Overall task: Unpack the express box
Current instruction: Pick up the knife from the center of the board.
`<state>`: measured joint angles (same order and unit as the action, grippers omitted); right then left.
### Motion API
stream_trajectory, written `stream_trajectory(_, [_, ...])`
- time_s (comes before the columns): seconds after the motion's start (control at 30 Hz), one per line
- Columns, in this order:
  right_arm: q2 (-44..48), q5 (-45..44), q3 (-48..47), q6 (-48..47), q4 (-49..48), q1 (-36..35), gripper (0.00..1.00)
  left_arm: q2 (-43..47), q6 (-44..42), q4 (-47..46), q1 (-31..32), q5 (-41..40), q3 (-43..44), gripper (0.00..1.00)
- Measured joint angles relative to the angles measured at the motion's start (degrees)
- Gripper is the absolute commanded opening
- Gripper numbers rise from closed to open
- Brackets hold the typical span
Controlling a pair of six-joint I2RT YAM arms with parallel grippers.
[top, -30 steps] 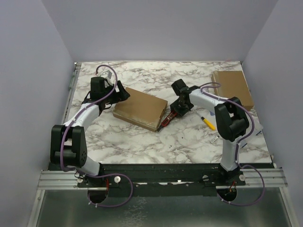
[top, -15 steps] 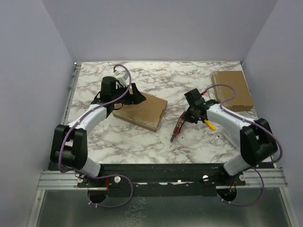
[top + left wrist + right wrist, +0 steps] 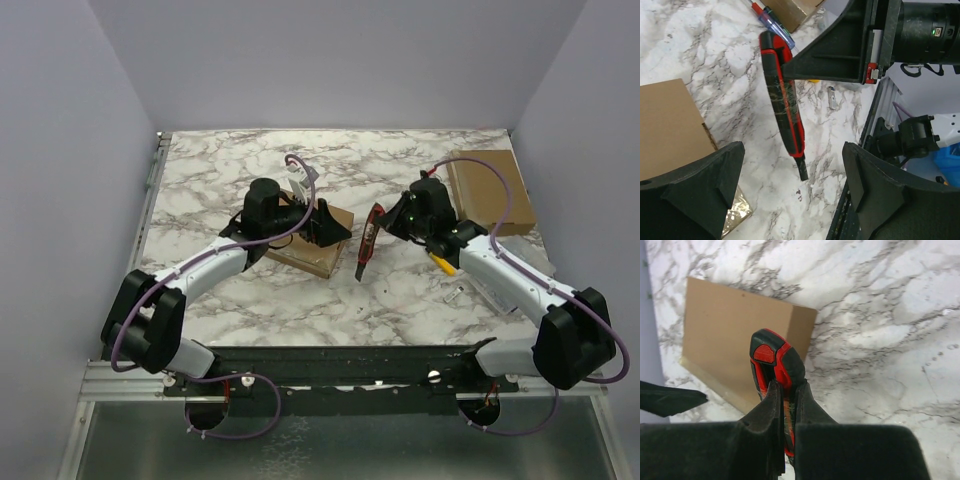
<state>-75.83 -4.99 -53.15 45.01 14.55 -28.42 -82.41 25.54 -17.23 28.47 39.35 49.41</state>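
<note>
The express box (image 3: pixel 322 262) is a flat brown cardboard carton lying mid-table; it also shows at the left of the left wrist view (image 3: pixel 665 125) and behind the knife in the right wrist view (image 3: pixel 730 325). My right gripper (image 3: pixel 392 222) (image 3: pixel 788 387) is shut on a red and black utility knife (image 3: pixel 367 243) (image 3: pixel 785 110) (image 3: pixel 776 357). The knife hangs just right of the box, blade end pointing down toward the table. My left gripper (image 3: pixel 336 228) (image 3: pixel 792 157) reaches over the box's right end with its jaws wide apart and nothing between them.
A second cardboard box (image 3: pixel 490 190) lies at the back right corner. A yellow-handled tool (image 3: pixel 441 263) and a small metal piece (image 3: pixel 452 294) (image 3: pixel 832 97) lie under the right arm. A blue and red pen-like tool (image 3: pixel 775 22) lies near that second box.
My right gripper has shut on the knife, lifted it off the table and brought it up beside the box. My left arm has swung right across the box.
</note>
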Motion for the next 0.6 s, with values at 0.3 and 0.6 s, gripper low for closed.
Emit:
stream_trajectory(0.3, [1.4, 8.59, -0.15, 2.78, -6.51, 0.0, 0.0, -1.79, 2.75, -3.45, 2.95, 0.26, -0.57, 0.72])
stream_trajectory(0.6, [2.97, 12.15, -0.24, 6.03, -10.16, 0.0, 0.02, -4.94, 4.52, -3.69, 3.56, 1.14, -0.57, 0.32])
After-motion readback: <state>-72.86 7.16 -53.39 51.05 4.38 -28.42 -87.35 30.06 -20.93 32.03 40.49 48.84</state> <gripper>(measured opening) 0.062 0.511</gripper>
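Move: The knife, its butt end already pinched in the right fingers and its blade hanging down and back, has its middle about 8 cm to the right of the open left fingers, 2 cm back and some 5 cm lower. Those left fingers, where the knife is being taken, are roughly 11 cm left of the right hand, 2 cm back and 3 cm higher. From the left hand, the box lies about 10 cm left, 6 ahead and 16 below. The knife goes up about 6 cm and left some 4 cm in the right hand's unchanged grip, which rolls nearly 20 degrees, left side rising, and so swings the blade end towards the left gripper. The left hand eases right and a little back, then sinks about 2 cm, its fingers closing from wide to about half open around the lower handle. ##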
